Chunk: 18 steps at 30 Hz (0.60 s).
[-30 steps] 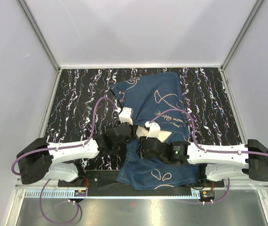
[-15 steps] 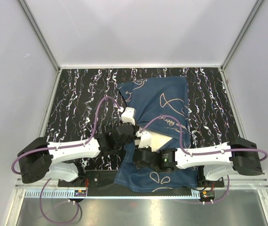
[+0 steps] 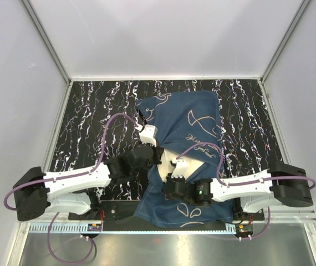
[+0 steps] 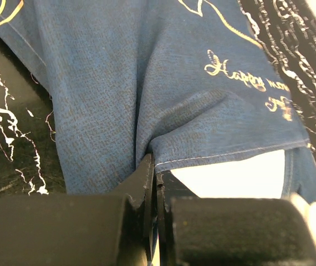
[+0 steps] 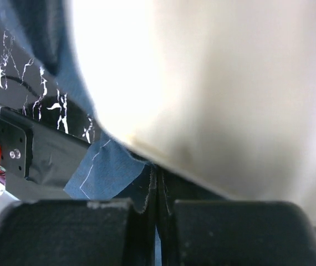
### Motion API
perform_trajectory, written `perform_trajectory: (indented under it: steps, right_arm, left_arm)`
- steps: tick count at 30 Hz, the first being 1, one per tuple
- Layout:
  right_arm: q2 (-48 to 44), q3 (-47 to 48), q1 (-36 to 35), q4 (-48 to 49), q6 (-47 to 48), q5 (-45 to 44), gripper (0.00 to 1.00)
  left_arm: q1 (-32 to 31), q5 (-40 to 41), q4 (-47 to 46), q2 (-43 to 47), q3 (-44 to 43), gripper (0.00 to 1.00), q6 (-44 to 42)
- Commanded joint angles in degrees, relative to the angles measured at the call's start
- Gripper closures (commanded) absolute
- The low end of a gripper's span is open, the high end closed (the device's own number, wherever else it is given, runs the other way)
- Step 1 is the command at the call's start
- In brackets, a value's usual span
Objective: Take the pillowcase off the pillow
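Note:
The navy pillowcase (image 3: 191, 113) with gold drawings lies in the middle of the table, and its near part drapes under my right arm. The cream pillow (image 3: 190, 162) shows at the case's open mouth between my two grippers. My left gripper (image 3: 153, 151) is shut on the pillowcase hem (image 4: 219, 157), with bare pillow (image 4: 230, 174) just beyond it. My right gripper (image 3: 176, 169) is shut at the pillow's edge; the pillow (image 5: 219, 83) fills its wrist view, with a blue corner of the pillowcase (image 5: 105, 172) beside the jaws. Most of the pillow is hidden inside the case.
The black marbled table (image 3: 91, 122) is boxed in by white walls at the left, back and right. A black base plate and a metal rail (image 3: 163, 228) run along the near edge. Purple cables loop over both arms.
My right gripper has pulled toward the near edge and a little left with the pillow's edge. More cream pillow shows now. The far part of the pillowcase has shifted and smoothed out.

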<state>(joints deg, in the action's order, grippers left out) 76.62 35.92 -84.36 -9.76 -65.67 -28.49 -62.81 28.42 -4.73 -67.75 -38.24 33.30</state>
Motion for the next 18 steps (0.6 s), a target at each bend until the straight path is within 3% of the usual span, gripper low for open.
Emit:
perform_trajectory:
  steps: [1,10,18]
  right_arm:
    - [-2.8,-5.0,-1.7,-3.8,-5.9,0.4,1.0]
    - [-12.9,-8.2,-1.6,-14.0,-10.3,-3.8,1.0]
    - [-19.7,-9.0,-1.7,-23.5,-16.3,-6.8,1.0]
  left_arm:
    - [0.8,5.4,-12.0,7.8,-5.7,1.0,0.4]
    - [1.2,6.7,-8.9,10.6,-9.6,1.0,-4.0]
    - [0.6,-5.3,-7.6,7.9,-5.3,1.0,-11.6]
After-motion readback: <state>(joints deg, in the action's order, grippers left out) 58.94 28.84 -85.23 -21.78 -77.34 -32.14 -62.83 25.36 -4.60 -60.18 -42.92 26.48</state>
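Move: My left hand already pinches the pillowcase's open edge; the bared part of the pillow lies about 10 cm to its right, 3 cm back and some 7 cm below, with the lettering about 19 cm right and 6 cm ahead. My right hand already grips the cloth at the pillow's near edge: the bared pillow is some 9 cm right and 11 cm ahead, the heart motif about 10 cm right and 9 cm back. With my left hand I keep the open edge pinched and lift it straight up, quickly, by about 8 cm, tipping the fingers up some 10 degrees. Meanwhile my right hand, still shut on the lower cloth, drags it about 5.5 cm to the right along the pillow's near edge, dipping slightly before it rises a little, and turns a bit clockwise. ##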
